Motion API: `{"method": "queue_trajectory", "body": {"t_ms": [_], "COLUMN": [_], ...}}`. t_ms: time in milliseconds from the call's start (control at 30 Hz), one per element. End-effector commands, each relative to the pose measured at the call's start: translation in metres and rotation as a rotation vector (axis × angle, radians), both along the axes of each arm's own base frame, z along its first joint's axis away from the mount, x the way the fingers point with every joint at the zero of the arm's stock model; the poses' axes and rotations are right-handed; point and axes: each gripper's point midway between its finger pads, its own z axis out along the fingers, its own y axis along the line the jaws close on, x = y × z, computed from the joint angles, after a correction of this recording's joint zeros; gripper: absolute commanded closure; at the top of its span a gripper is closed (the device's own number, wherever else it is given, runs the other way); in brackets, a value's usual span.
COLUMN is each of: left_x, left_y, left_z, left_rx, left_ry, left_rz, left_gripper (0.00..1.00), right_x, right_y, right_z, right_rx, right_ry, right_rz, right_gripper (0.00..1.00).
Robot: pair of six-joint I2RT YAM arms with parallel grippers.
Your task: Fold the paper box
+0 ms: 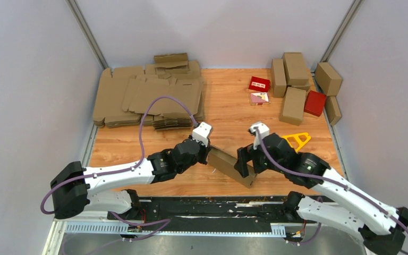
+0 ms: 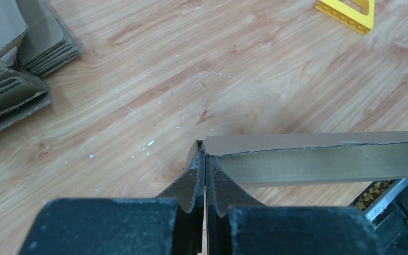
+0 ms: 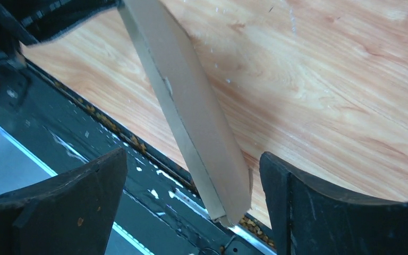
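Note:
The paper box [image 1: 228,166] is a long brown cardboard box shape with depth, held edge-up just above the wooden table's near edge, between the two arms. My left gripper [image 1: 208,154] is shut on its left end; in the left wrist view the fingers [image 2: 204,159] pinch a corner of the box [image 2: 319,159], which runs off to the right. My right gripper [image 1: 247,167] is open around the other end. In the right wrist view the box [image 3: 196,117] passes between the wide-apart fingers [image 3: 192,156], touching neither.
A stack of flat brown blanks [image 1: 149,95] fills the back left. Finished brown boxes [image 1: 292,79] and red boxes [image 1: 315,102] stand at the back right. A yellow plastic piece [image 1: 297,139] lies near the right arm. A black rail [image 1: 207,204] borders the near edge.

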Motion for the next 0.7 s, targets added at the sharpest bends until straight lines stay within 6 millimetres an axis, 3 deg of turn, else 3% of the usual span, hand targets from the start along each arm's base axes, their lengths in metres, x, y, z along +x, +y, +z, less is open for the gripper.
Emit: {"method": "queue_trajectory", "body": {"t_ms": [0, 233, 333, 433, 567, 667], "left_x": [-0.008, -0.009, -0.009, -0.009, -0.009, -0.009], "left_y": [0.005, 0.003, 0.002, 0.002, 0.003, 0.002], "left_z": [-0.024, -0.025, -0.025, -0.026, -0.027, -0.027], "left_rx": [0.069, 0.064, 0.061, 0.061, 0.063, 0.058], "left_ry": [0.033, 0.033, 0.034, 0.034, 0.035, 0.036], "left_rz": [-0.032, -0.042, -0.042, -0.042, -0.039, -0.039], "left_gripper": [1.00, 1.00, 1.00, 1.00, 1.00, 1.00], "right_x": [-0.004, -0.002, -0.002, -0.003, -0.007, -0.009], "right_y": [0.020, 0.025, 0.016, 0.010, 0.006, 0.006], "right_z": [-0.004, -0.015, -0.020, -0.021, -0.023, -0.025], "right_rx": [-0.113, -0.426, -0.572, -0.681, -0.781, -0.836], "right_ry": [-0.055, -0.161, -0.194, -0.230, -0.287, -0.320], "right_rz": [0.111, 0.081, 0.048, -0.005, -0.038, -0.053], "right_gripper": [0.04, 0.09, 0.21, 0.23, 0.35, 0.50]}}
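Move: The right end of the paper box lies about 4 cm back of the right fingers, roughly 1 cm to their right and 5 cm below. The yellow bracket is on the table some 19 cm ahead and 25 cm to the right of that hand. The left hand already pinches the box's left end; from it the right end is about 11 cm back and 16 cm right, the cardboard stack about 32 cm ahead and 25 cm left. Left, down and slightly back at first, by some 3 cm each way, then easing about 2 cm back to the right, the right hand comes down over the box's right end. Its wrist rolls some 45 degrees, left side dropping, as the wide-open fingers narrow to a little over half and straddle the long side wall near that end. The left hand keeps its pinch, almost still. ##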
